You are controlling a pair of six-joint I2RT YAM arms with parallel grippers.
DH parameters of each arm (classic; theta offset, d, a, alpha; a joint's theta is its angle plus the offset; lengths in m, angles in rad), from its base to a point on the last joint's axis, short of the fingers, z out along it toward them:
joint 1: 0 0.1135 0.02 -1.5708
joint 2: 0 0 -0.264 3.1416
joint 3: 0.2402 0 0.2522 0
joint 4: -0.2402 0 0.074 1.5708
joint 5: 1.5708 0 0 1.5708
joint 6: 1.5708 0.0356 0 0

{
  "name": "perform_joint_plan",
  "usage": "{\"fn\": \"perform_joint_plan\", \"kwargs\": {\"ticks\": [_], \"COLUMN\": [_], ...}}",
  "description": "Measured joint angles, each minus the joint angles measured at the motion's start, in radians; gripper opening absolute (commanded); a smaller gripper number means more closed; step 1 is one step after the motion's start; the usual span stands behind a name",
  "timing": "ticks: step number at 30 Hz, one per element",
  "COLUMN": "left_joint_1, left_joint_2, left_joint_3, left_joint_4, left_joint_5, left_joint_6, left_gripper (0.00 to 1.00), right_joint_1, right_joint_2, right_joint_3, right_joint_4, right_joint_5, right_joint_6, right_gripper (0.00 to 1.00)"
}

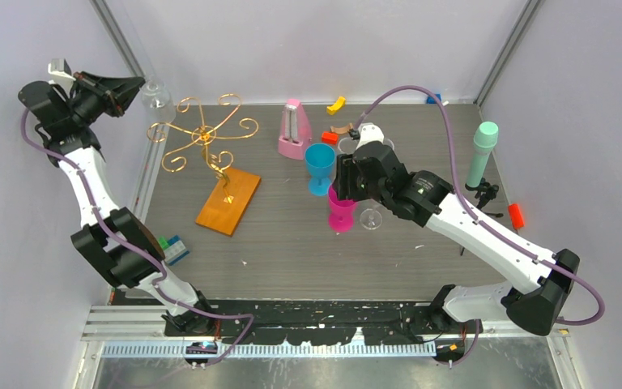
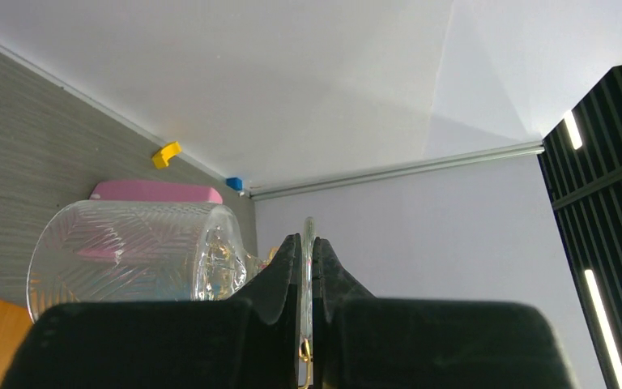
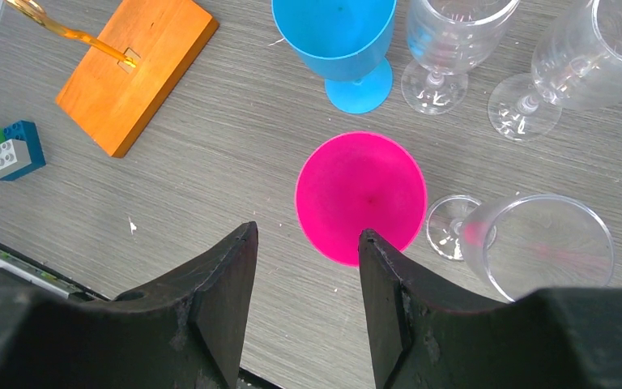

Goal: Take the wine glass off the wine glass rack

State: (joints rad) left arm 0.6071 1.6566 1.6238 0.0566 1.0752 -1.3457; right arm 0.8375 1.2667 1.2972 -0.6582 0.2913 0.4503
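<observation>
A clear wine glass (image 1: 155, 97) with a cut pattern hangs on its side at the far left, up by the back wall. My left gripper (image 1: 134, 89) is shut on the thin disc of its foot (image 2: 308, 231); the bowl (image 2: 129, 255) shows to the left of the fingers. The gold wire wine glass rack (image 1: 202, 134) on its orange-brown base (image 1: 228, 201) stands just right of the glass. A bit of gold wire (image 2: 304, 350) shows low between the fingers, so I cannot tell whether the glass is free of the rack. My right gripper (image 1: 342, 182) is open above a pink cup (image 3: 360, 197).
A pink metronome (image 1: 295, 130), a blue cup (image 1: 319, 166) and several clear glasses (image 3: 453, 40) stand mid-table. A green cylinder (image 1: 481, 154) and a red block (image 1: 517, 215) sit at the right. Toy bricks (image 1: 174, 247) lie near the left arm.
</observation>
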Motion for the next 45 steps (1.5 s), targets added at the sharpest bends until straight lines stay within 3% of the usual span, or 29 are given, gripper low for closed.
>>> {"fn": "perform_joint_plan", "kwargs": {"ticks": [18,25,33,38,45], "left_joint_1": [0.0,-0.013,-0.064,-0.096,-0.108], "left_joint_2": [-0.04,-0.134,-0.277,-0.365,-0.455], "left_joint_3": [0.045,0.028,-0.066,-0.15,-0.311], "left_joint_4": [0.146,0.189,0.224,0.237,0.404], "left_joint_5": [-0.055,-0.09,-0.143,-0.177,-0.208], "left_joint_6": [-0.267,-0.355,-0.46,-0.525,-0.679], "left_gripper": [0.0,0.0,0.0,0.0,0.0], "right_joint_1": [0.0,0.0,0.0,0.0,0.001], "right_joint_2": [0.001,0.004,0.01,0.047,0.19], "right_joint_3": [0.0,0.0,-0.018,-0.046,-0.057], "right_joint_4": [0.071,0.154,0.423,0.683,1.029], "right_joint_5": [-0.072,-0.136,-0.269,-0.341,-0.41], "right_joint_6": [0.055,0.117,0.232,0.362,0.553], "right_gripper": [0.58,0.71,0.74,0.76,0.78]}}
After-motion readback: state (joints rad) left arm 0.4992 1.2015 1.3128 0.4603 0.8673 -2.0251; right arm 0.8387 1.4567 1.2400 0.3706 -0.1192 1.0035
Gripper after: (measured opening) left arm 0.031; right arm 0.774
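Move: Down to the right of the left hand, which already holds the inverted wine glass by its foot, waits the right hand: about 38 cm right, 17 cm back and 16 cm lower. The rack head is roughly 10 cm right of the left hand, 8 cm back and 8 cm below. From the right hand the held glass lies about 38 cm left, 18 cm ahead and 7 cm higher; the pink goblet stands about 4 cm ahead, straight in line, 15 cm below. Lifting the glass, its foot still pinched, the left hand climbs nearly straight up at first, then swings back and right over the rack, about 13 cm up and 11 cm back in all, rolling some 20 degrees so the bowl swings rightward. The right hand leaves the pink goblet, going about 15 cm left and 14 cm up towards the glass, rolling left side up some 60 degrees and opening wider. ##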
